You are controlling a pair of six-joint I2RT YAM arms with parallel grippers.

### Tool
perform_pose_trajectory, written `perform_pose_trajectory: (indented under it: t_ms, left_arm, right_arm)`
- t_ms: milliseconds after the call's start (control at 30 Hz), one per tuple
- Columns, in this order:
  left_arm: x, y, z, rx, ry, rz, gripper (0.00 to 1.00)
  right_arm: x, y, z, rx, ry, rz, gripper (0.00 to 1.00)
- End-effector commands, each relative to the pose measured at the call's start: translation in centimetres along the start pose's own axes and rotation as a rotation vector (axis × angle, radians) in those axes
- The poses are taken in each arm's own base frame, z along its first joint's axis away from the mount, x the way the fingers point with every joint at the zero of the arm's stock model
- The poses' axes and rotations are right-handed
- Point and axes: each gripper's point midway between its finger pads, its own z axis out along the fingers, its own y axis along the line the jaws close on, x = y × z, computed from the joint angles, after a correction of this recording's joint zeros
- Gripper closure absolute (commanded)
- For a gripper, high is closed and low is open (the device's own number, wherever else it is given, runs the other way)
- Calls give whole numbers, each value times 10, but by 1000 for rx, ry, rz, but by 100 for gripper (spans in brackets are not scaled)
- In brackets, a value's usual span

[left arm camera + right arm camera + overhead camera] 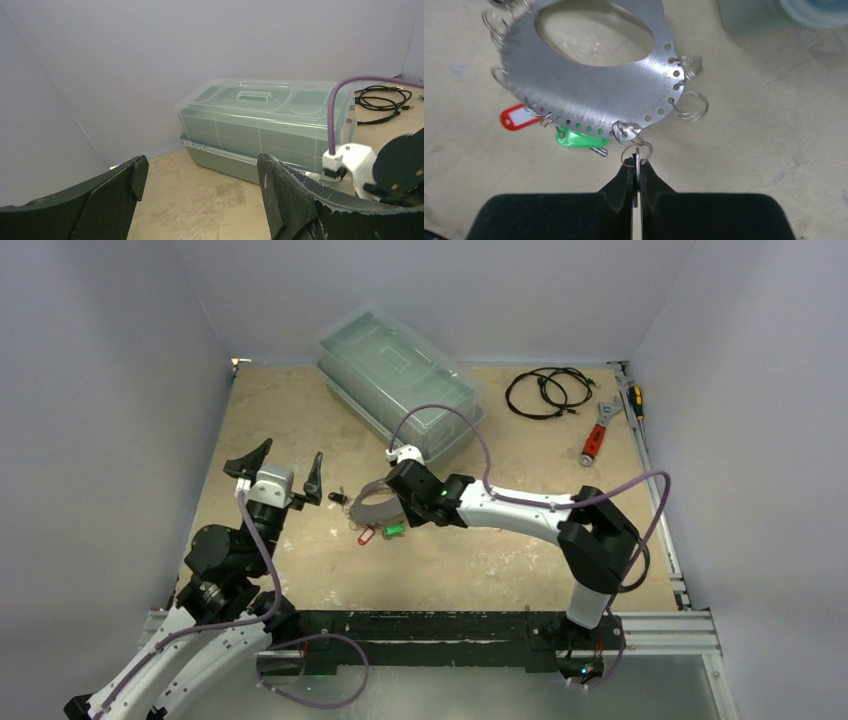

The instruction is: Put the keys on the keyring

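The keyring (pixel 589 85), a flat silver plate with holes along its rim and several small wire rings, lies just ahead of my right gripper (pixel 637 161). That gripper is shut on a thin metal key (pixel 637 152), seen edge-on. A small split ring (pixel 636 150) loops round the key's tip at the plate's near rim. A red tag (pixel 516 117) and a green tag (pixel 576 138) lie under the plate's edge. In the top view the plate (pixel 368 502) sits mid-table beside the right gripper (pixel 397 502). My left gripper (pixel 285 475) is open, empty and raised to the plate's left; its fingers (pixel 135 175) frame bare table.
A clear lidded plastic box (pixel 400 385) stands at the back, also in the left wrist view (pixel 265 125). A coiled black cable (pixel 545 392), a red-handled wrench (pixel 597 435) and a screwdriver (pixel 635 400) lie at the back right. A small dark key (pixel 338 498) lies left of the plate.
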Motion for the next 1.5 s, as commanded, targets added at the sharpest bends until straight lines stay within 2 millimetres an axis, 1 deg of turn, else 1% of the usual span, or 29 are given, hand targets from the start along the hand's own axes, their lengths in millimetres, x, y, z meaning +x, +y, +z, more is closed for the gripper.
perform_pose_trajectory:
  t_ms: [0,67,233,333,433,500,600,733,800,933,1033,1100,1200,1333,1367,1400,1433,1467]
  left_arm:
    - [-2,-5,4,19,-2,-17,18]
    - [-1,-6,4,21,4,-14,18]
    - [0,-7,5,23,5,-12,18]
    - [2,-9,6,28,11,-9,18]
    - [3,-10,7,34,16,-6,18]
    - [3,-11,7,36,17,-5,18]
    - [2,-11,7,42,12,-8,18]
    - [1,-11,7,43,8,-11,18]
    - [1,-12,7,45,8,-11,18]
    - [0,-13,7,49,6,-13,18]
    - [0,-12,6,48,3,-15,18]
    - [0,-12,6,48,2,-16,18]
    - [1,-13,8,49,8,-12,18]
    - [2,-13,8,50,11,-11,18]
    - [2,-13,8,49,12,-11,18]
    - [2,-13,7,48,10,-12,18]
    - [2,-13,7,48,9,-12,18]
    - [2,-13,8,47,10,-11,18]
  right_arm:
    - [-33,9,-27,-62,-134,67,100]
    - [-21,4,-25,-54,-117,60,100]
    - [-2,-3,-20,-51,-91,37,100]
    - [12,-3,-16,-62,-57,25,100]
    - [29,1,-13,-99,-2,14,100]
    - [39,-2,-13,-88,28,4,100]
    - [50,0,-17,-123,56,-1,100]
    - [63,-2,-24,-147,77,11,100]
    - [72,1,-26,-174,99,16,100]
    - [88,14,-32,-230,135,7,100]
    - [95,15,-33,-228,151,2,97]
    - [99,13,-35,-222,158,3,94]
    - [100,11,-39,-219,157,6,85]
    - [104,8,-45,-217,167,5,69]
    - [105,8,-48,-222,168,3,63]
    - [103,9,-52,-231,160,4,60]
    - [102,8,-56,-238,154,4,54]
    - [97,8,-61,-246,133,5,50]
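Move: The right gripper holds the key whose ring hangs on the metal plate. The bare table spot to lay the key on is about 10 cm back, 4 cm right and 5 cm below it. The plate's middle lies some 5 cm ahead and 6 cm left, the green tag level and 4 cm left, the red tag 2 cm back and 9 cm left. From the left gripper that spot is roughly 7 cm back, 23 cm right and 34 cm down. Keeping the key pinched, lift the right gripper about 3 cm, then draw it back towards the base some 10 cm, drifting right and sinking to the bare table, with the fingers tilting about 10 to 15 degrees steeper. Once low, open the fingers roughly halfway to let go of the key, easing up slightly. ##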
